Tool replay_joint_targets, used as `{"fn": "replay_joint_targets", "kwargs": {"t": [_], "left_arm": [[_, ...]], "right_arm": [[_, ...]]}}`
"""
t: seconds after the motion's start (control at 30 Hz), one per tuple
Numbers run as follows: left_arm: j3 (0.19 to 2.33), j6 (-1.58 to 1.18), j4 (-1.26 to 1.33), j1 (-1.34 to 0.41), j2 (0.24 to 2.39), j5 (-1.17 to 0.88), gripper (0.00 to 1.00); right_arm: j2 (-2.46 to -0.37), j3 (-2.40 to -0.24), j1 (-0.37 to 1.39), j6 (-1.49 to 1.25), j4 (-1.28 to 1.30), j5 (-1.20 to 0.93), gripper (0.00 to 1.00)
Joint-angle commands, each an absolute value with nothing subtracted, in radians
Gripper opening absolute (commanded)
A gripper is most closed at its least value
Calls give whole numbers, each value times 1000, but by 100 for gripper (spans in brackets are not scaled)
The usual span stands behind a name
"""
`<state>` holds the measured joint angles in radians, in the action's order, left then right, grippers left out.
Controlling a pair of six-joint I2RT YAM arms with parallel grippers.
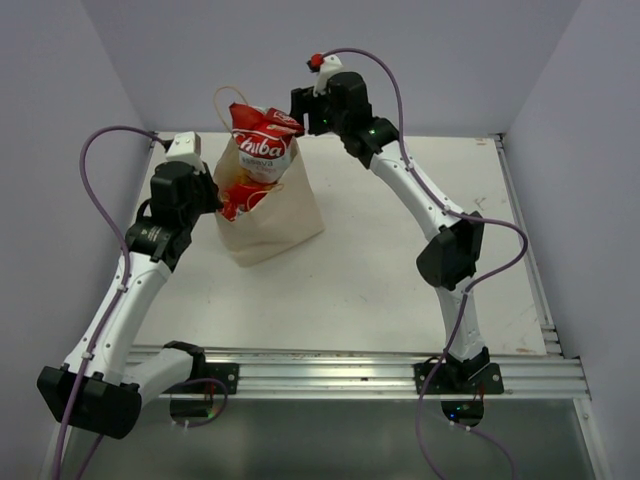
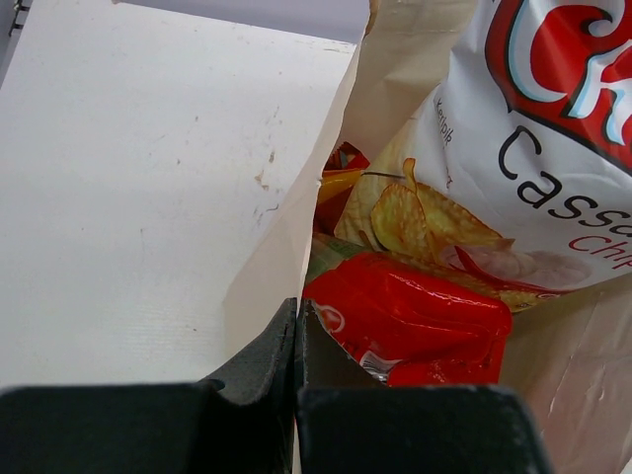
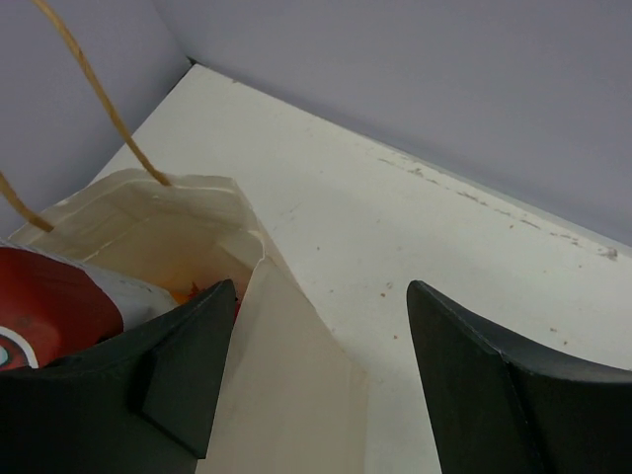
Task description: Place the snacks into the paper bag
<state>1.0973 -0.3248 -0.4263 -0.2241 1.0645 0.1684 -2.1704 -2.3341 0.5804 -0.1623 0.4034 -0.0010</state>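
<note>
The tan paper bag (image 1: 275, 215) stands at the table's left middle, mouth up. The large red-and-white chip bag (image 1: 262, 140) sticks out of its top. A smaller red packet (image 1: 240, 200) lies in the mouth. My left gripper (image 1: 214, 196) is shut on the bag's left rim. In the left wrist view the gripper (image 2: 296, 318) pinches the paper wall (image 2: 286, 237); inside are the red packet (image 2: 415, 316), the chip bag (image 2: 533, 128) and an orange-yellow edge (image 2: 336, 184). My right gripper (image 1: 300, 106) hangs open and empty over the bag's far right corner (image 3: 286, 395). The purple packet is hidden.
A loop handle (image 3: 99, 99) rises from the bag's far rim. Lavender walls close the back and both sides. A metal rail (image 1: 330, 372) runs along the near edge, and a track (image 1: 522, 230) along the right side of the white table (image 1: 380, 270).
</note>
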Motion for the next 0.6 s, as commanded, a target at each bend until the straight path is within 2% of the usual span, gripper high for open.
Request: {"fn": "replay_joint_targets", "kwargs": {"t": [0.0,0.27,0.33,0.4,0.57], "left_arm": [[1108,-347,-270,-224,1060,166,0],[1109,-345,-265,-225,1068,166,0],[1112,-341,-265,-225,1071,167,0],[1117,-334,-265,-225,1074,176,0],[1134,-316,-255,-225,1097,192,0]], "right_arm": [[-2160,-2309,583,-205,416,-129,74],[-2183,-2292,597,-190,483,-134,74],[-2184,-2286,601,-170,508,-114,65],[-2174,-2272,604,-149,534,-94,45],[-2134,-2272,615,-104,581,-48,26]]}}
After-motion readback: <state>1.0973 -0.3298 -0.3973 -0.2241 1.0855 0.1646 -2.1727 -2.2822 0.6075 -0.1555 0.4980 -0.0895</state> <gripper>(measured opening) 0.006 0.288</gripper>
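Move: The paper bag's right rim lies about 3 cm back, 2 cm left and 5 cm below the open right hand. The cassava chips, sticking out of the bag, are about 6 cm back, 8 cm left and 5 cm down; the red packet inside is some 15 cm back, 12 cm left and 15 cm down. From the left hand, pinching the left rim, the right rim is some 15 cm ahead, 17 cm right, about level. The right hand sinks about 5 cm, easing back and left, and closes its fingers around the bag's right rim. ##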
